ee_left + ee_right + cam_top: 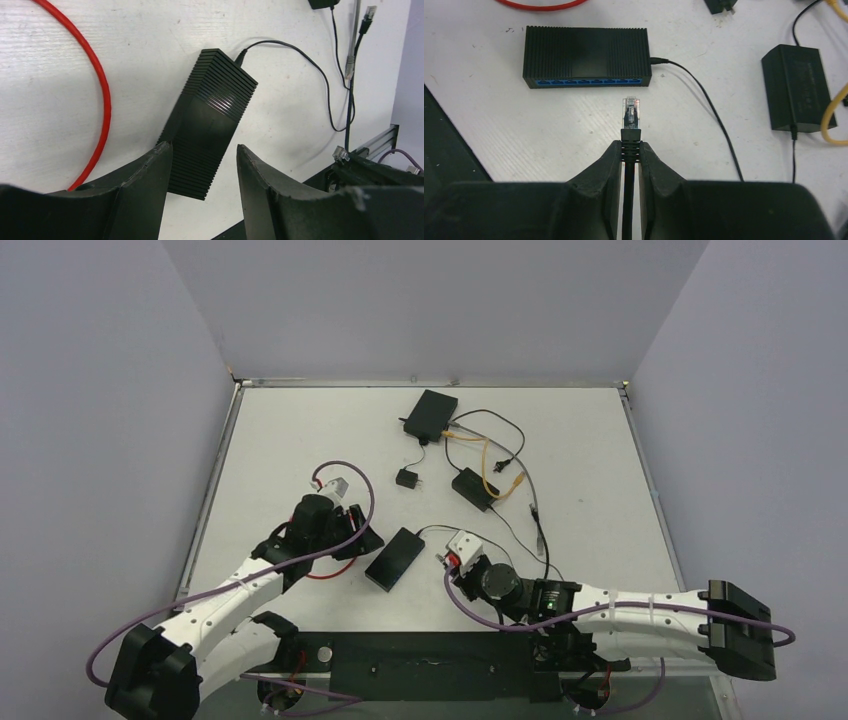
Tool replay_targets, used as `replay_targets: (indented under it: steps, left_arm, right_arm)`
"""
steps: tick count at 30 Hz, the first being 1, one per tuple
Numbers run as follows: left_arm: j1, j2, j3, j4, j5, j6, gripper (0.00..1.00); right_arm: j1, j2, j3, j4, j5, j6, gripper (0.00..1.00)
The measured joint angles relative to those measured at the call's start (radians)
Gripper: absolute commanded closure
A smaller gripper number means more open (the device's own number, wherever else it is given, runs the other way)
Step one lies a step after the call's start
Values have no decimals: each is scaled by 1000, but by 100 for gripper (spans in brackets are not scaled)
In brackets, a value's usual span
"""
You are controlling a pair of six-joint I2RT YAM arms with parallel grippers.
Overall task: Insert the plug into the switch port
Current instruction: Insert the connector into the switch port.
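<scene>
The switch [395,558] is a ribbed black box lying flat on the white table between the two arms. Its row of blue ports [586,81] faces my right gripper [630,145]. That gripper is shut on the black boot of a cable, and the clear plug [631,112] sticks out ahead of the fingertips. The plug points at the ports, a short gap away and near the right end of the row. My left gripper [205,150] is open at the switch's [210,120] other side. Its left finger [150,175] overlaps the box's edge; contact cannot be told.
A red cable loop [102,90] lies beside the left gripper. A black power adapter [799,87] with a yellow cable [831,117] sits right of the switch. Another black box [430,415] and a small plug adapter [406,478] lie farther back. The black base rail [430,665] runs along the near edge.
</scene>
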Motion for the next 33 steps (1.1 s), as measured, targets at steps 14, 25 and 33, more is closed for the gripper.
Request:
replay_targets:
  steps: [14, 25, 33]
  left_arm:
    - [2, 109, -65, 44, 0, -19, 52]
    - [2, 114, -142, 122, 82, -32, 52]
    - [2, 114, -187, 191, 138, -57, 52]
  right_arm:
    - [39, 316, -1, 253, -89, 92, 100]
    - [66, 478, 54, 292, -115, 98, 100]
    - [79, 527, 117, 278, -125, 93, 100]
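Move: My right hand still grips the plug; the switch's middle lies about 12 cm to its left, 4 cm ahead and 9 cm below, port row facing me. The power connector in the switch's far end is some 10 cm ahead and 7 cm left; the power brick is 18 cm ahead, 4 cm right; the wall adapter is 21 cm ahead, 9 cm left. From my empty left hand, the switch's middle is about 5 cm right, 2 cm back and 8 cm below. With my right fingers shut on the cable behind the plug, I swing it left about 8 cm and down some 7 cm, easing back a little, then finish leftwards, almost level, to the port row near the switch's closest end. That wrist tips slightly down and turns left. My left hand, half open, sinks about 6 cm and draws back 4 cm to the same end of the switch. ##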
